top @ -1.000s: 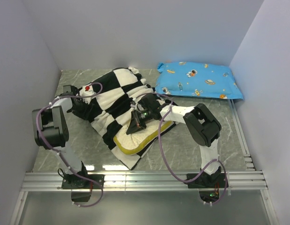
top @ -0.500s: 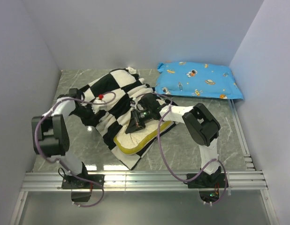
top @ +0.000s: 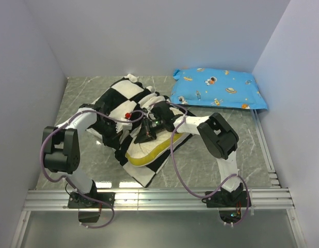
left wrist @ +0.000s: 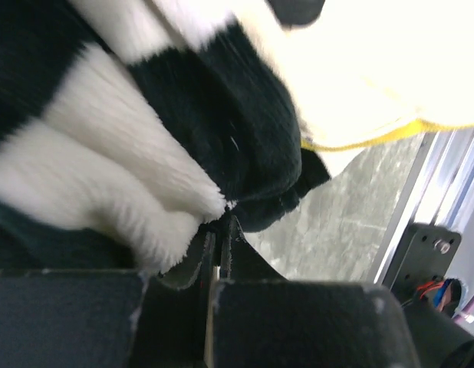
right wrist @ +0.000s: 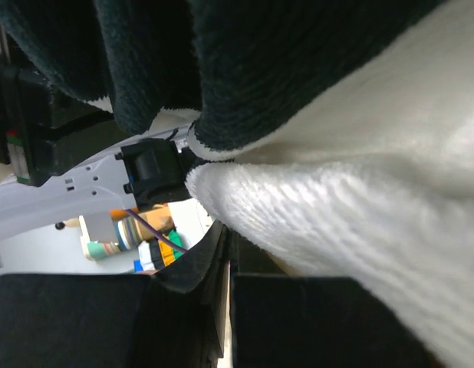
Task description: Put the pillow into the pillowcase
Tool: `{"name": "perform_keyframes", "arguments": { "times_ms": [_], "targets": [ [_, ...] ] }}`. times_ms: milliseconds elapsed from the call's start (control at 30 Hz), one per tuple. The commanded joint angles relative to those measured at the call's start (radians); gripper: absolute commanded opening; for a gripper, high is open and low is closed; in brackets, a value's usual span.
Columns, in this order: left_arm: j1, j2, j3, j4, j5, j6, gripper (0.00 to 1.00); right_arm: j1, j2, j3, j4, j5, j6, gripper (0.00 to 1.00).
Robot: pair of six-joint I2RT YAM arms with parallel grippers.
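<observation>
The black and white checkered pillowcase (top: 120, 98) lies bunched up at the middle of the table. It covers the far end of the cream pillow (top: 152, 149), whose near end with yellow piping sticks out toward the front. My left gripper (top: 114, 132) is shut on the pillowcase's edge (left wrist: 106, 138) at the pillow's left side; the pillow (left wrist: 375, 69) shows beyond it. My right gripper (top: 146, 134) is shut on a fold of the pillowcase (right wrist: 337, 199) above the pillow. In the wrist views both grippers (left wrist: 219, 222) (right wrist: 225, 234) have their jaws pressed together on fabric.
A blue cartoon-print pillow (top: 219, 88) lies at the back right against the wall. White walls close in the left, back and right. Metal rails (top: 159, 199) run along the near edge. The left arm (right wrist: 83, 184) shows in the right wrist view.
My left gripper has moved right toward the pillow, dragging the pillowcase with it and bunching it. My right gripper has shifted slightly left and back, still holding fabric.
</observation>
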Motion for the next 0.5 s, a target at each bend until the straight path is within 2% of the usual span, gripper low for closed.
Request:
{"name": "perform_keyframes", "arguments": {
  "times_ms": [0, 100, 233, 333, 367, 467],
  "targets": [
    [-0.063, -0.008, 0.05, -0.018, 0.201, -0.043, 0.0, 0.008, 0.012, -0.003, 0.117, 0.097, 0.037, 0.0],
    [-0.161, -0.064, 0.019, -0.024, 0.193, -0.03, 0.0, 0.008, 0.021, 0.015, 0.102, 0.108, 0.032, 0.0],
    [-0.191, -0.141, -0.032, -0.01, 0.204, -0.048, 0.0, 0.008, 0.04, 0.044, 0.114, 0.103, 0.054, 0.0],
    [-0.139, -0.172, -0.029, -0.021, 0.184, -0.071, 0.2, 0.006, 0.032, 0.056, 0.09, 0.091, 0.016, 0.0],
    [-0.114, -0.186, -0.016, -0.027, 0.184, -0.082, 0.3, 0.003, 0.009, 0.058, 0.07, 0.088, -0.009, 0.0],
    [-0.011, -0.212, 0.103, -0.082, 0.178, -0.128, 0.45, -0.017, -0.072, 0.063, -0.047, 0.074, -0.156, 0.0]
  ]
}}
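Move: My left fingers are shut on the pillowcase's left edge. From them, the pillow's exposed near end lies about 15 cm right, 2 cm back and a couple lower, with its near-left corner some 5 cm right and 5 cm back. The case's near flap is about 12 cm right, 12 cm back and 5 cm lower. From my right hand, the exposed end lies roughly 6 cm right, 4 cm back and 6 cm lower. I draw the pinched case edge right with my left hand, nearly 4 cm towards the pillow and slightly back, already rising a little. Then I stop the sideways pull, open the fingers to nearly half, let go of the cloth and lift clear, ending about 4 cm higher. My right hand stays in place, shut on the white cloth at the pillow. ##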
